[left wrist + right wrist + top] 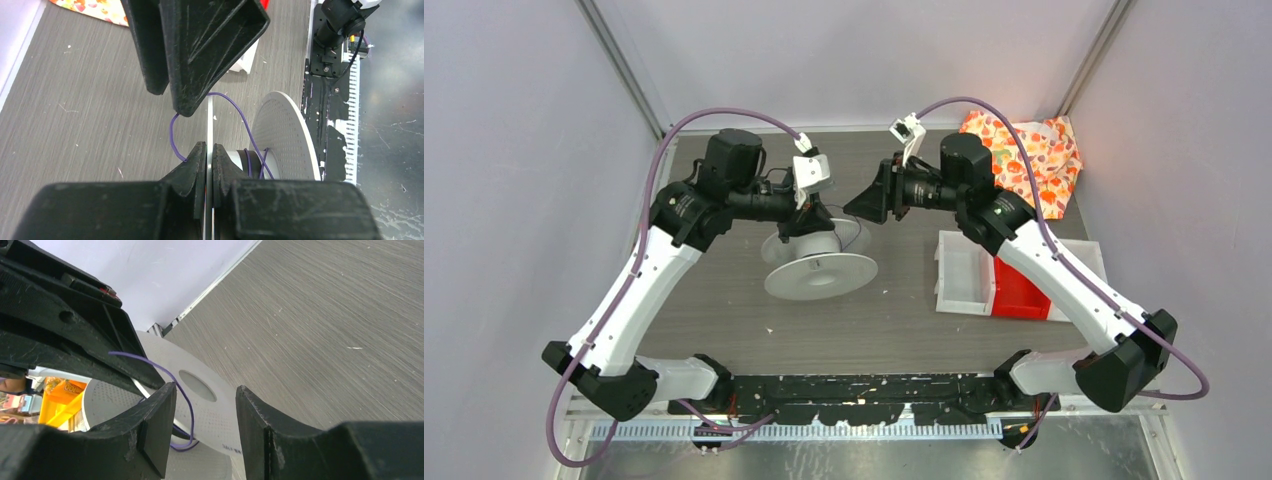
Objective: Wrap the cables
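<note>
A grey-white spool (819,270) hangs tilted above the table, with a thin purple cable (235,107) wound loosely round its hub and looping off it. My left gripper (209,146) is shut on the thin edge of the spool's upper flange (209,120); the perforated lower flange (282,135) shows to the right. My right gripper (205,390) is open just beyond that flange (215,415), facing the left gripper (809,222). A loop of the cable (182,390) runs through the gap, close to the left finger's inner face. Nothing is pinched there.
A white bin (964,275) and a red bin (1019,290) sit at the right under my right arm. An orange patterned cloth (1024,150) lies in the back right corner. The black base rail (864,395) runs along the near edge. Walls close in on both sides.
</note>
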Tool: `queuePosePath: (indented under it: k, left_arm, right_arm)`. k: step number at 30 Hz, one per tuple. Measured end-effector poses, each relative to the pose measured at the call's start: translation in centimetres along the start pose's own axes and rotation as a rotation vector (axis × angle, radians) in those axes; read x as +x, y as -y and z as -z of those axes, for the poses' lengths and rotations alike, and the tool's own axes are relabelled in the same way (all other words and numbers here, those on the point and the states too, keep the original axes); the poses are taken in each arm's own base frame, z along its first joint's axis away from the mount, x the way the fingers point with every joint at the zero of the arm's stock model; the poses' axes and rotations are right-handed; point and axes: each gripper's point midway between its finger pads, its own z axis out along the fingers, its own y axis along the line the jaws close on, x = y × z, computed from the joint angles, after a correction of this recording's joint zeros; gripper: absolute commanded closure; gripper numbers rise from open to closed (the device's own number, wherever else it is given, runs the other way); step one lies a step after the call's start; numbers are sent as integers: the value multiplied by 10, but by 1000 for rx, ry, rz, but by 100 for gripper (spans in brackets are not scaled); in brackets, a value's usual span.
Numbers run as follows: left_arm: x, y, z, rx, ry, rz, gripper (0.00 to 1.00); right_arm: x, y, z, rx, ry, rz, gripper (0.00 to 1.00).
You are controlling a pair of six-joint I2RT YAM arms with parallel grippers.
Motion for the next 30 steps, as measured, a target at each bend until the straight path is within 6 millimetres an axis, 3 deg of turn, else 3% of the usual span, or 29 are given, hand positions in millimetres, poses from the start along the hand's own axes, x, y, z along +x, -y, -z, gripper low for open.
queuePosePath:
  k: [8, 13, 22, 30]
  left_arm:
    - [0, 1, 0, 5, 2, 4, 100]
    - [0, 1, 0, 5, 2, 5, 100]
    - [0, 0, 0, 2, 1, 5, 100]
    - [1, -1, 0, -9, -3, 4, 100]
  right_arm:
    - [-5, -3, -13, -46, -2, -24, 50]
    - [-5, -13, -16, -78, -9, -24, 59]
    - [-1, -18, -19, -107, -42, -55, 99]
    - [1, 0, -11, 26, -24, -59, 100]
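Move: The cable's loose end section arches just in front of the right fingertips, some 2 cm to the hand's left, level fore-and-aft and about 1 cm higher. The hub of the held-up spool lies roughly 7 cm back, 6 cm left and 11 cm below the right hand, while the left fingertips on its rim are about 3 cm back, 5 cm left and slightly lower. From the left hand, the cable section is some 3 cm forward, 3 cm right and 3 cm up. Right hand eases 2.5 cm left, shuts half-open fingers on the cable near its end, then draws back right. ##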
